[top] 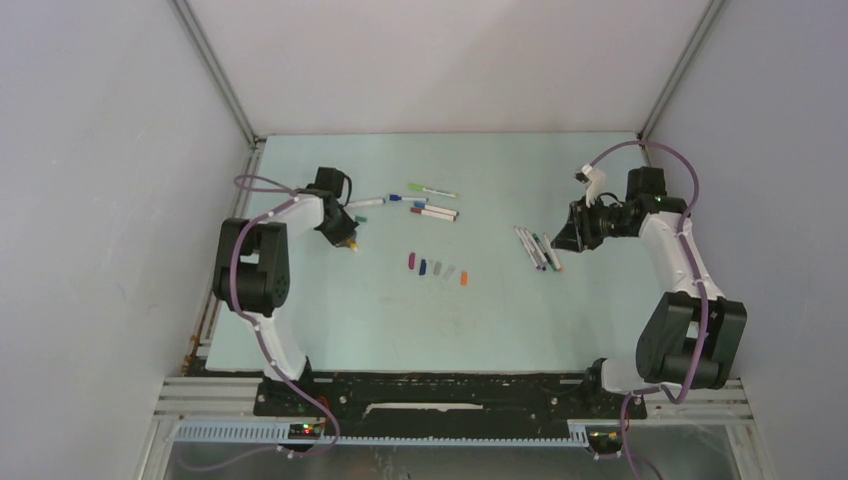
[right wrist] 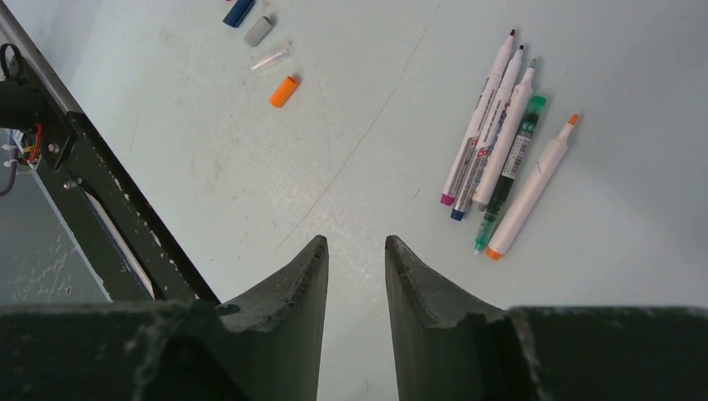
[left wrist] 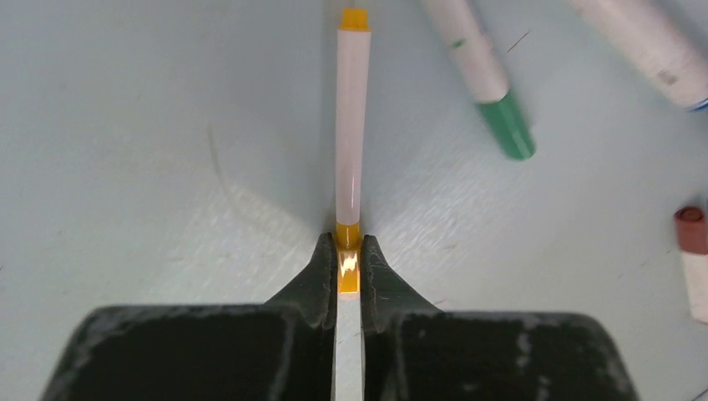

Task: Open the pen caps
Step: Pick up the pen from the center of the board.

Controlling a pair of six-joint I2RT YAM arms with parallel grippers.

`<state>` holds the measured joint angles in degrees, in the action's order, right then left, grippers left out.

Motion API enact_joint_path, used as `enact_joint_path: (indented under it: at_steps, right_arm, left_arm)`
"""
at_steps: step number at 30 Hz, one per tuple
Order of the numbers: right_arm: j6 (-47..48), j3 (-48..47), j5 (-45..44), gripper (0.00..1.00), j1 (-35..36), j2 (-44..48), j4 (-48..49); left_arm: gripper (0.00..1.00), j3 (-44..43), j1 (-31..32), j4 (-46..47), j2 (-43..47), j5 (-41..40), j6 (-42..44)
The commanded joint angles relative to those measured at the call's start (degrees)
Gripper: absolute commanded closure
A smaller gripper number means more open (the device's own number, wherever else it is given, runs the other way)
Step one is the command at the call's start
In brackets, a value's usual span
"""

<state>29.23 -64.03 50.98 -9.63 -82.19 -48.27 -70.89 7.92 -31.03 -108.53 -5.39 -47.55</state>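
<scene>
My left gripper (left wrist: 349,261) is shut on the yellow cap (left wrist: 348,271) at the near end of a white-barrelled pen (left wrist: 351,125), which points straight away from the fingers. From above, the left gripper (top: 350,243) is low over the table's left side. A row of loose pen caps (top: 437,267) lies mid-table, with the orange cap (right wrist: 284,91) at its end. Several uncapped pens (right wrist: 501,142) lie side by side near my right gripper (right wrist: 356,244), which stands open and holds nothing.
Capped pens (top: 432,205) lie at the back, right of the left gripper: a green-capped one (left wrist: 484,79), a blue-ended one (left wrist: 643,42) and a red-capped one (left wrist: 691,251). The black frame rail (right wrist: 108,209) runs along the table's near edge. White walls enclose the table (top: 380,320).
</scene>
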Motion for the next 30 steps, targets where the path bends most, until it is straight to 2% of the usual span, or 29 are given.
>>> enact_joint_path:
  at_steps: [1, 8, 14, 17, 21, 23, 26, 30]
  right_arm:
    - [1.2, -1.9, 1.9, 0.66, -0.4, 2.1, -0.5]
    - [2.4, -1.9, 3.5, 0.66, -0.4, 2.8, -1.7]
    - [6.6, -0.7, 8.0, 0.66, 1.1, 6.0, -3.3]
    - [7.7, 1.0, 9.3, 0.66, 4.0, 9.8, -2.2]
    - [7.7, 4.5, 11.3, 0.63, 9.2, 16.0, 2.3]
    - [7.5, 6.5, 14.7, 0.55, 12.2, 18.8, 4.8]
    - [7.9, 9.4, 22.5, 0.38, 14.0, 20.9, 6.5]
    - [0.8, 9.8, 29.6, 0.33, 14.4, 19.7, 9.3]
  left_arm:
    - [0.99, 7.6, 0.3, -1.4, 5.7, 0.2, 0.1]
    - [1.00, 18.5, 0.5, 4.2, 16.1, 3.4, 0.0]
    - [1.00, 29.5, 1.8, 16.7, 32.4, 12.7, 3.7]
    - [1.00, 33.4, 4.0, 22.3, 40.0, 15.4, 4.4]
    - [1.00, 36.4, 10.2, 30.3, 48.1, 16.5, 5.6]
    - [1.00, 37.7, 13.7, 36.3, 51.2, 17.1, 6.7]
    - [1.00, 38.7, 19.4, 43.4, 54.7, 17.3, 9.0]
    - [1.00, 37.4, 26.5, 47.5, 54.6, 16.8, 11.5]
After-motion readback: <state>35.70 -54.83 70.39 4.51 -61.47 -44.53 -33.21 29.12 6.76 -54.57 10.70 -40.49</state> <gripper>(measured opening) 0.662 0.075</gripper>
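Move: My left hand already grips the yellow-capped pen by its capped end, the barrel reaching ahead and left at board height. The right hand, where the pen is bound, is about 54 cm to the right, 9 cm back and 14 cm higher. The green-capped pen lies 7 cm ahead and 1 cm left, the magenta cap 17 cm right and 5 cm back. From my right hand, the held pen is 57 cm left, 12 cm ahead and 15 cm below; the orange cap sits 22 cm left and 1 cm back. Keeping the pen pinched, I draw my left hand back about 9 cm low over the board, clear of the green-capped pen, then sweep it up and to the right towards my right hand, swinging the wrist some 65 degrees so the barrel comes upright. My right hand backs off, moves left and rises towards the pen, turning counter-clockwise and opening its fingers much wider. ##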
